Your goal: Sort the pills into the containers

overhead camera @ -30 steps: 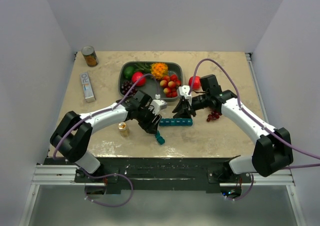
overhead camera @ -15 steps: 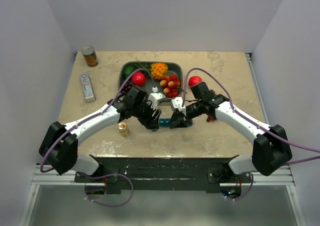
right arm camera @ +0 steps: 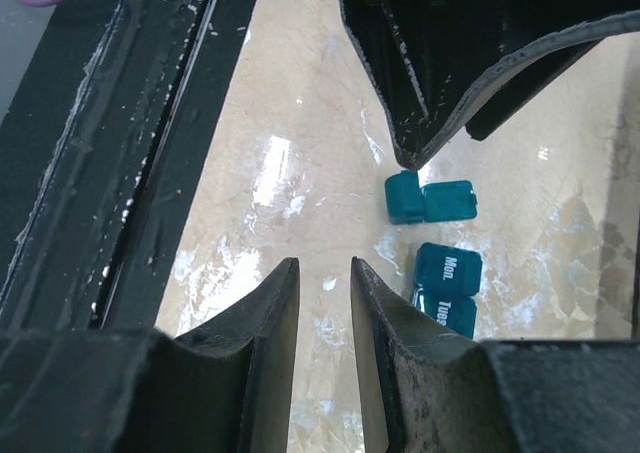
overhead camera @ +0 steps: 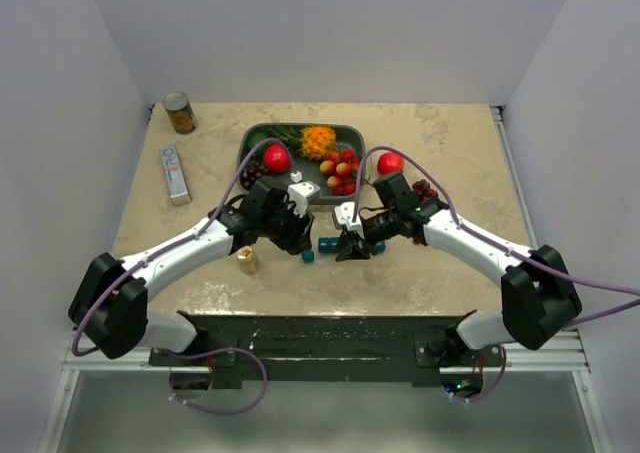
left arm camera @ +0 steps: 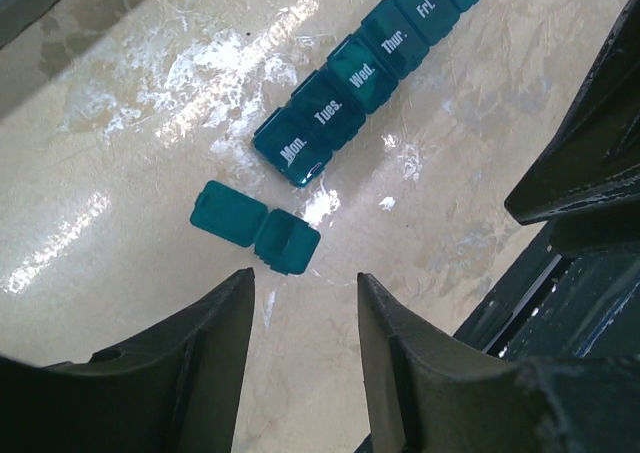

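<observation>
The containers are teal square cells. A strip (left arm camera: 370, 63) lettered Mon. to Sat. lies on the table, partly hidden under my right gripper (overhead camera: 346, 250) in the top view. One separate cell (left arm camera: 287, 243) lies open just past the strip's Mon. end, its lid (left arm camera: 228, 213) flapped out. My left gripper (left arm camera: 305, 278) hovers open right before this cell, holding nothing. My right gripper (right arm camera: 323, 265) stands open with a narrow empty gap, right of the Mon. cell (right arm camera: 447, 268) and the loose cell (right arm camera: 430, 198). No pills show; a small amber bottle (overhead camera: 246, 260) stands near the left arm.
A grey fruit tray (overhead camera: 352, 130) sits behind the grippers, with a red apple (overhead camera: 390, 163) and dark grapes (overhead camera: 425, 188) to its right. A tin can (overhead camera: 180, 113) and a silver box (overhead camera: 175, 173) lie at the far left.
The loose cell shifted up and left to beside the strip's end and now lies free. My left gripper drew back from it. The right gripper slid toward me over the strip.
</observation>
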Controlling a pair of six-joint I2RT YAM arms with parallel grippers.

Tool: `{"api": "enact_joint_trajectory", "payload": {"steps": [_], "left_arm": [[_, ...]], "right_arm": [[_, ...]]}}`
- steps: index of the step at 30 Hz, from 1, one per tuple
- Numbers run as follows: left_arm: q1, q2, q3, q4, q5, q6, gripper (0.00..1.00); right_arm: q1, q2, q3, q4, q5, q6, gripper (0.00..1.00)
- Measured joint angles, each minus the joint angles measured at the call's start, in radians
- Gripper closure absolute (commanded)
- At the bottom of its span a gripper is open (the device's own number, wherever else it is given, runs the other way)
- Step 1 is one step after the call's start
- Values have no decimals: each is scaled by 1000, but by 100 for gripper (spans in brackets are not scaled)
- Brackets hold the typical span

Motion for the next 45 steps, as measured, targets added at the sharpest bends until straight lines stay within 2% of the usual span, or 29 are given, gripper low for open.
{"api": "enact_joint_trajectory", "payload": {"steps": [10,14,18,29,35,39,42,45], "left_arm": [[-1,79,-22,73,38,22,50],[-5,131,-19,73,40,36,54],[-13,168,3,68,39,54,63],[-49,206,20,51,36,58,65],[-54,211,21,40,27,71,76],[-57,211,25,33,27,73,94],[-69,212,26,27,18,76,100],[-87,212,26,20,5,78,100]], "right_arm": [[0,0,0,12,26,14,69],[-2,0,0,12,26,14,69],[-9,0,0,12,26,14,69],[-16,0,0,11,25,13,69],[-21,0,0,11,25,13,69],[-22,0,0,11,25,13,69],[-22,0,0,11,25,14,69],[-24,0,0,10,25,13,69]]}}
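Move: The loose Sun. box, its lid open, lies about 8 cm below the left hand, some 2 cm to its right and 1 cm back. The rest of the pill organizer has its middle about 10 cm to the right of that box and 3 cm farther out; the pill bottle stands some 14 cm to the box's left, about level with it. From the right hand the box is roughly 9 cm left, 1 cm ahead and 9 cm below. The left hand sinks about 6 cm, slightly right and back, and shuts its fingers on the Sun. box's edge. ##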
